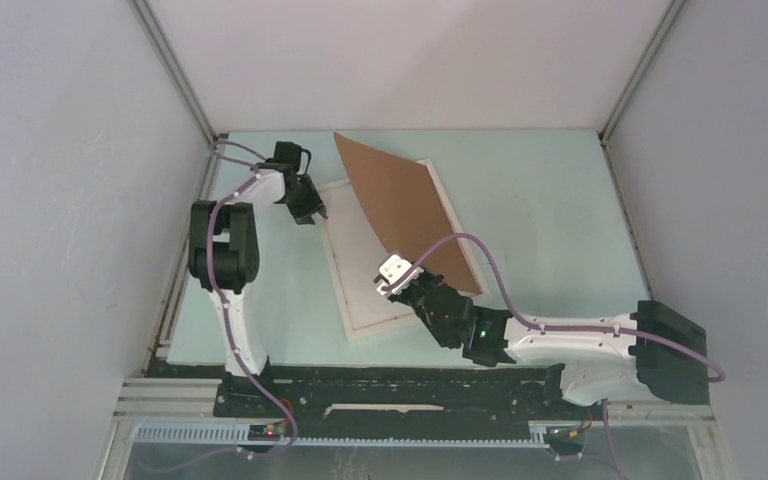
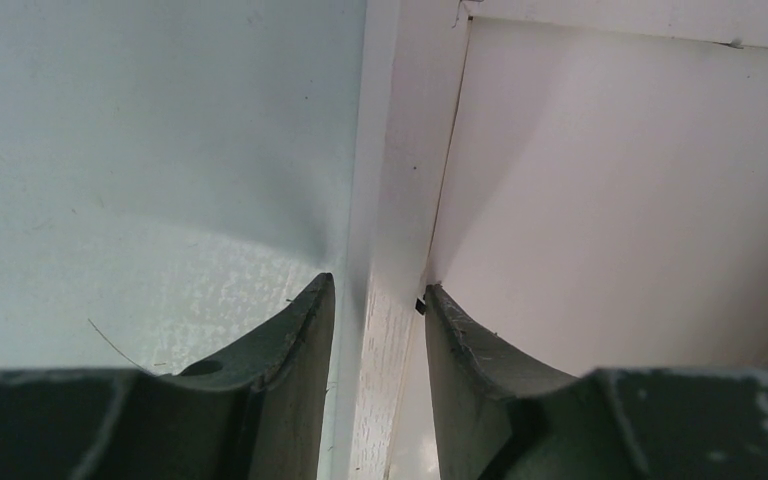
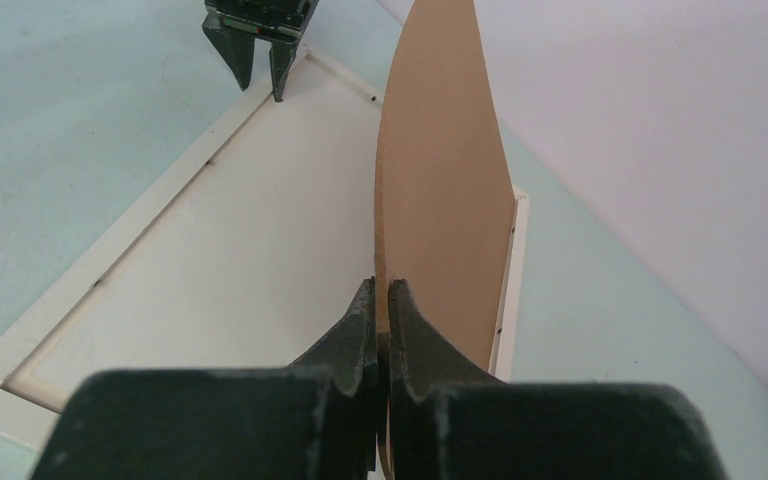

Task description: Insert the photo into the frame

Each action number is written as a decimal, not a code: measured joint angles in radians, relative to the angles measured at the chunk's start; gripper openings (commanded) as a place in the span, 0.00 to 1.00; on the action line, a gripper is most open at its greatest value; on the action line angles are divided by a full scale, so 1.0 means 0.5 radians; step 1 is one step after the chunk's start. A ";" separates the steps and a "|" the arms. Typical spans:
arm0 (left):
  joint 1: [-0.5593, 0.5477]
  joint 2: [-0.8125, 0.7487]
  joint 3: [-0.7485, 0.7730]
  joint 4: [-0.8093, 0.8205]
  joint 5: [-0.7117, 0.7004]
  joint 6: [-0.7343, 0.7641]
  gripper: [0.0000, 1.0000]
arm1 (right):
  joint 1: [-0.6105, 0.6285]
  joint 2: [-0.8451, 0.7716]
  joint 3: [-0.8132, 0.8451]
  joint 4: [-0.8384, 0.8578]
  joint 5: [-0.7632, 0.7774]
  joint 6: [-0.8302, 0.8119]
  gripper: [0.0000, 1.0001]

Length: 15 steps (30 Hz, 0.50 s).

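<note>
The thin white frame (image 1: 336,272) lies flat on the pale green table. My left gripper (image 1: 318,213) is at its far left corner, its jaws closed from both sides on the left rail (image 2: 400,150). My right gripper (image 3: 381,290) is shut on the near edge of the brown backing board (image 3: 445,180), which stands lifted and tilted over the frame's right half. A plain white surface (image 3: 260,250) fills the frame's recess. I cannot tell whether it is the photo's back. No printed picture shows.
The table (image 1: 550,210) is enclosed by white walls at the back and both sides. The frame's right rail (image 3: 512,260) shows past the raised board. The left arm's elbow (image 1: 222,245) stands near the left wall.
</note>
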 measured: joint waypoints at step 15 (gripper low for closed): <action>-0.014 -0.105 -0.095 0.037 -0.207 0.053 0.59 | 0.000 0.000 0.000 -0.007 -0.005 0.014 0.00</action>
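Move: The left hand has the frame's left rail between its fingers, the rail's middle about 1 cm below them, with the frame's far left corner some 7 cm ahead and 1 cm left. The tilted brown backing board has its middle roughly 19 cm right, 6 cm back and 8 cm higher. From the right hand, still holding the board's raised edge, that gripped stretch of rail lies about 21 cm ahead, 18 cm left and 20 cm below. The left hand opens, lets go of the frame's left rail and shifts about 1.5 cm left, rising slightly. ##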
